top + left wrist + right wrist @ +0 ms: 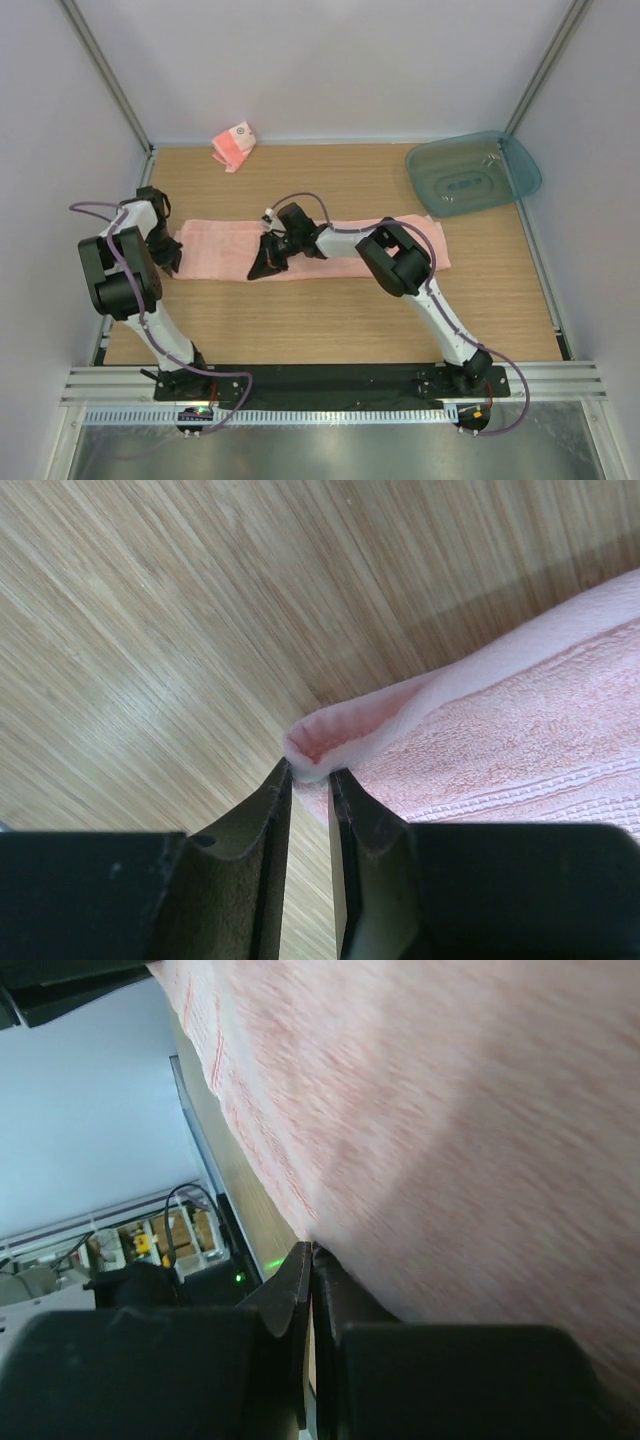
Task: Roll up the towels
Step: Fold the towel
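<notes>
The larger plain pink towel (pixel 220 250) lies as a long strip across the middle of the wooden table. My left gripper (pixel 172 255) is at its left end. In the left wrist view a folded corner of this towel (pixel 520 730) sits pinched between the nearly closed tips of the left gripper (pixel 310 772). My right gripper (pixel 265 265) is at the strip's near edge, left of centre. In the right wrist view the right gripper (pixel 312 1250) is shut, with the towel's (pixel 450 1110) edge meeting its tips. The smaller striped towel (pixel 235 147) lies bunched at the back edge.
A teal plastic tray (pixel 472 172) sits at the back right corner. Grey walls and metal frame posts enclose the table on three sides. Both arm bases stand on the black rail at the near edge.
</notes>
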Controlling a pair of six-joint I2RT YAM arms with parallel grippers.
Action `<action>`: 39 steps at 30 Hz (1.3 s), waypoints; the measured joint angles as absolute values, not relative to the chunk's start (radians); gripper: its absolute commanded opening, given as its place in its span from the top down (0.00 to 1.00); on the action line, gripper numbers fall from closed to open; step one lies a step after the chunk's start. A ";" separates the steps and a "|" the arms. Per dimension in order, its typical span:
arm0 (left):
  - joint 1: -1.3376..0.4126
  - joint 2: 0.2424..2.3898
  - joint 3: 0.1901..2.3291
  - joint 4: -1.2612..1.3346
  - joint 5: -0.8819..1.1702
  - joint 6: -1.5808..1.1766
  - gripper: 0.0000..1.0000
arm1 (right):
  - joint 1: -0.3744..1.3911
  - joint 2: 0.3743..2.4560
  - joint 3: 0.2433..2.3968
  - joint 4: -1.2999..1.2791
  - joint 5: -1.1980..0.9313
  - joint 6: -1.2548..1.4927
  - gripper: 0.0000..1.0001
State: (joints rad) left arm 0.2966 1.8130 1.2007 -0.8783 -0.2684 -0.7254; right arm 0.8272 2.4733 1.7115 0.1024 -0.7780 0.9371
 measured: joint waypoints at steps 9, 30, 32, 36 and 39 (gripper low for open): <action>0.295 1.854 1.254 -0.918 -0.293 -0.726 0.79 | 0.764 2.305 1.560 -0.092 -0.632 0.756 0.99; 0.301 1.963 1.364 -0.989 -0.368 -0.712 0.78 | 0.389 1.919 0.915 -0.042 -0.733 0.683 0.99; 0.308 1.966 1.370 -0.994 -0.369 -0.702 0.79 | 0.342 1.908 0.884 -0.037 -0.758 0.683 0.99; 0.326 1.971 1.391 -1.007 -0.387 -0.693 0.78 | 0.256 1.895 0.831 -0.012 -0.799 0.704 0.99; 0.344 1.979 1.412 -1.007 -0.410 -0.679 0.79 | 0.200 1.863 0.780 0.009 -0.805 0.717 0.99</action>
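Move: The closed right fingertips are down at the pink towel's near folded edge. The towel's middle lies about 15 cm to their right, 6 cm farther out and 2 cm lower. From the same hand, the small folded towel is roughly 34 cm ahead and 5 cm left, and the green bin some 28 cm ahead and 57 cm right. The towel's left near corner is right at the left fingertips, about 1 cm to their right and 1 cm below. Draw the right gripper about 31 cm to the right along the towel's near fold, fingers kept shut and tips low against the cloth, sinking slightly as you go and turning the wrist some 30 degrees, mainly clockwise. Ease the left gripper off the towel corner, some 5 cm to the left and mostly late, without changing its finger gap. ##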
